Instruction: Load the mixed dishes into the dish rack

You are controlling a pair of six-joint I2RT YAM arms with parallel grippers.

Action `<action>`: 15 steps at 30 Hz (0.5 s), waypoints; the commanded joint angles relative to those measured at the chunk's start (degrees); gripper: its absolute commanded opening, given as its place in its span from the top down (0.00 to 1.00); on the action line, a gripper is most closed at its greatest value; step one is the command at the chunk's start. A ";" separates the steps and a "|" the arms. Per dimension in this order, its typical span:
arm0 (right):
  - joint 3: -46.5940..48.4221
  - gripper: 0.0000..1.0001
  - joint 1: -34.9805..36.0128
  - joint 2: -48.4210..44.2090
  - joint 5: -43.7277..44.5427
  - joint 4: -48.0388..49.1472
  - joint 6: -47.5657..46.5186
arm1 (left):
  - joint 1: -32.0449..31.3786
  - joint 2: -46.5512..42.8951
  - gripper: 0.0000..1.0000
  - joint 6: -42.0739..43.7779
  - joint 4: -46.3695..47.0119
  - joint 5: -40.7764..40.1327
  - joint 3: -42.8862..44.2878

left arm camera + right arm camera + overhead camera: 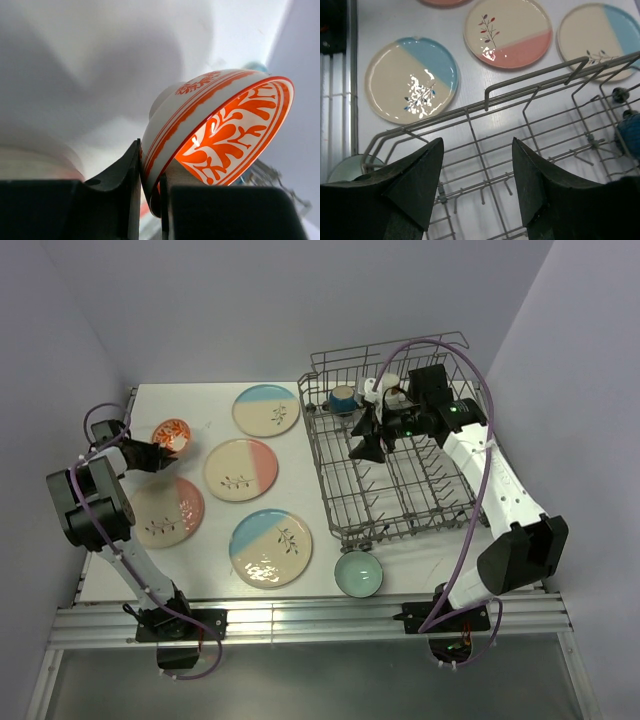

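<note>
My left gripper is shut on the rim of the small orange-red bowl, one finger outside the wall and one inside, with the bowl tilted. From above, that bowl is at the table's far left, by the left gripper. Four cream plates lie flat: blue, pink, pink and blue. The pale teal bowl sits in front of the dish rack. A dark-blue mug stands in the rack's far-left corner. My right gripper hangs open and empty over the rack's wires.
The right arm reaches across the rack, and its purple cable arcs above it. The rack's raised side rim lies beyond the right fingers. A metal rail runs along the near table edge.
</note>
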 commanded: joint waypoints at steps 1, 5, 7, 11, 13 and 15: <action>3.65 0.34 0.71 -3.08 -0.24 -5.82 -13.77 | 0.18 -9.67 1.00 0.93 6.16 10.97 -0.18; 2.86 0.24 0.62 -4.48 -1.46 -7.94 -25.99 | 0.09 -16.79 1.00 -1.53 9.24 18.71 -4.85; 1.72 0.00 1.06 -5.62 -2.26 -8.73 -34.42 | -0.26 -20.75 1.00 -2.85 10.29 22.05 -7.49; -2.66 0.00 3.07 -9.57 -3.31 -4.54 -48.32 | -4.11 -26.63 1.00 -5.31 8.03 31.01 -10.74; -7.14 0.00 4.13 -12.56 -3.23 2.31 -52.81 | -6.40 -28.40 1.00 -5.84 6.61 32.87 -12.93; -9.34 0.00 7.11 -13.97 -1.92 7.06 -52.30 | -10.44 -31.47 1.00 -7.07 5.47 34.02 -15.13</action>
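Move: The left hand already pinches the orange-patterned bowl; the dish rack's middle lies about 66 cm to its right, roughly level with it, and the right gripper about 48 cm right, 14 back and 23 higher. The pink-and-cream plate is some 20 cm right and 3 back, the small blue plate 27 right and 13 ahead. From the empty right hand the bowl is about 48 cm left, 19 ahead and 22 lower; the blue mug is 25 ahead, straight on. Keeping its pinch on the bowl's rim, the left hand climbs about 16 cm and swings right towards the rack and the right gripper, drawing back as it goes, while its fingers tip up and turn clockwise, each by roughly 20 degrees. Over the rack, the empty right hand opens its fingers from about two thirds to fully wide, rolls nearly 50 degrees about its pointing direction, and eases back and up some 5 cm. ##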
